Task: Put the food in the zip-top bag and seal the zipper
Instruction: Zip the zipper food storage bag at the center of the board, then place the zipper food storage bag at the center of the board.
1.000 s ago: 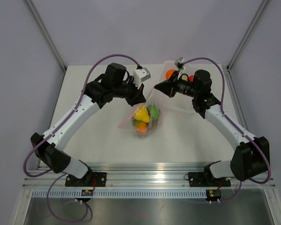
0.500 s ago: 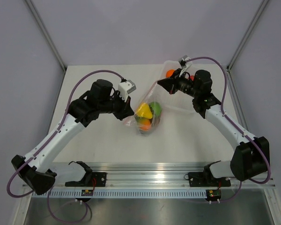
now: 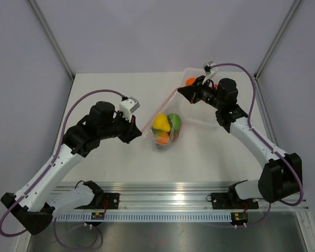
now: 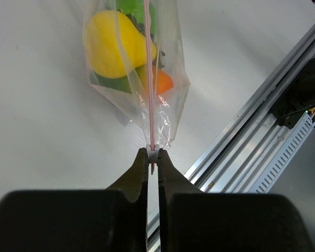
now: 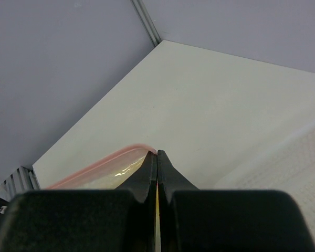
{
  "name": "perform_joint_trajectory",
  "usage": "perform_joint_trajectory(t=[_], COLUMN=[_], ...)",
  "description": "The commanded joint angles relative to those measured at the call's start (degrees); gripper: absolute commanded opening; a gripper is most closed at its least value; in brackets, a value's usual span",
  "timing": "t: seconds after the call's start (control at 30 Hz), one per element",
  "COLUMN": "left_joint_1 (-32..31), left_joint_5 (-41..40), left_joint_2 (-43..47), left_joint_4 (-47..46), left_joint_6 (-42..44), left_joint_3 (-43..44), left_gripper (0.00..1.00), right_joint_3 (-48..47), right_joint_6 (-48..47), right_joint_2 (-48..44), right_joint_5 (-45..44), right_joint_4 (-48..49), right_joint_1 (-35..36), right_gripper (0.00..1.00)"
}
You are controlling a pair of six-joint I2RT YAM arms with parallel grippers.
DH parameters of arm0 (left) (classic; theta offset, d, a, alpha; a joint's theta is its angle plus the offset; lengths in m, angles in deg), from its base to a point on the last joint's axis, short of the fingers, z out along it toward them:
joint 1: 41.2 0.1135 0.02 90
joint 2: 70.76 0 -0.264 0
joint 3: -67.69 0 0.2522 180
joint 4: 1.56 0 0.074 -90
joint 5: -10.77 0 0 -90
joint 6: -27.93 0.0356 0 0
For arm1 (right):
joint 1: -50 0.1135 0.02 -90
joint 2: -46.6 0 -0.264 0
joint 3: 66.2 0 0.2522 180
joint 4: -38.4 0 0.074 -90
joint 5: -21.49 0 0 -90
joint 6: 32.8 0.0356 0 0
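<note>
The zip-top bag (image 3: 167, 134) hangs between my two grippers with yellow (image 3: 160, 124), green (image 3: 173, 121) and orange (image 3: 158, 138) food inside. Its pink zipper (image 3: 160, 108) is stretched straight. My left gripper (image 3: 138, 131) is shut on the white slider at the zipper's left end (image 4: 153, 154). The left wrist view shows the zipper (image 4: 148, 79) running away over the yellow fruit (image 4: 115, 50) and orange fruit (image 4: 161, 82). My right gripper (image 3: 180, 92) is shut on the bag's far right corner (image 5: 157, 153), with the zipper (image 5: 94, 169) curving off to the left.
A translucent white tray (image 3: 207, 116) stands at the back right under my right arm, with an orange fruit (image 3: 191, 82) and a red one (image 3: 214, 88) in it. Its edge shows in the right wrist view (image 5: 299, 157). The metal rail (image 3: 163, 197) runs along the near edge.
My left gripper has slid left and nearer along the zipper, from beside the right gripper to the bag's left end. The zipper is now pulled taut. The right gripper held its place.
</note>
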Motion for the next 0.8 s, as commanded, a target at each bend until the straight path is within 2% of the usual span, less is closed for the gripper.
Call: perform_joint_trajectory(t=[0.0,0.17,0.33,0.5,0.6,0.77], left_joint_1=[-0.12,0.06,2.95,9.89,14.82,22.80], left_joint_5=[-1.92,-4.38,-6.40,-11.57,-13.34,-13.26], left_joint_2=[3.00,3.09,3.70,3.27,0.73,-7.97], left_joint_4=[7.74,7.38,9.05,6.86,1.16,-3.68], left_joint_6=[-2.26,-2.26,-0.59,-0.33,-0.59,-1.20], left_joint_3=[-1.31,0.80,2.47,3.79,5.01,15.62], left_gripper=[0.00,0.00,0.00,0.00,0.00,0.00], right_joint_3=[-1.53,-1.79,-1.96,-4.07,-5.83,-9.95], right_joint_6=[0.54,1.95,1.78,5.02,7.31,5.20], right_joint_2=[-1.33,-0.63,-1.16,1.30,4.11,9.02], right_joint_5=[-6.70,-4.85,-5.47,-1.87,1.91,2.45], right_joint_4=[8.92,9.81,9.63,11.47,13.84,15.25], right_joint_1=[-2.02,-2.02,-2.11,-1.93,-1.32,2.37], right_gripper=[0.00,0.00,0.00,0.00,0.00,0.00])
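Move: From the left gripper, which already grips the pink zipper's near end, the food in the storage bag hangs about 11 cm ahead, 11 cm to the right and some 17 cm below. The other zipper end, in the right gripper, is roughly 18 cm ahead, 15 cm right and 5 cm above. From the right gripper the food lies about 7 cm back, 5 cm left and 22 cm below, and the white bin around 13 cm ahead, 14 cm right and 27 cm below. Keep the left fingers shut on the zipper and swing that end forward and left, slowly at first and then faster, about 13 cm in all and rising some 4 cm, turning the wrist roughly 25 degrees counter-clockwise. Hold the far end in the right gripper, easing it a little left and up late on so the zipper stays stretched between the hands. ##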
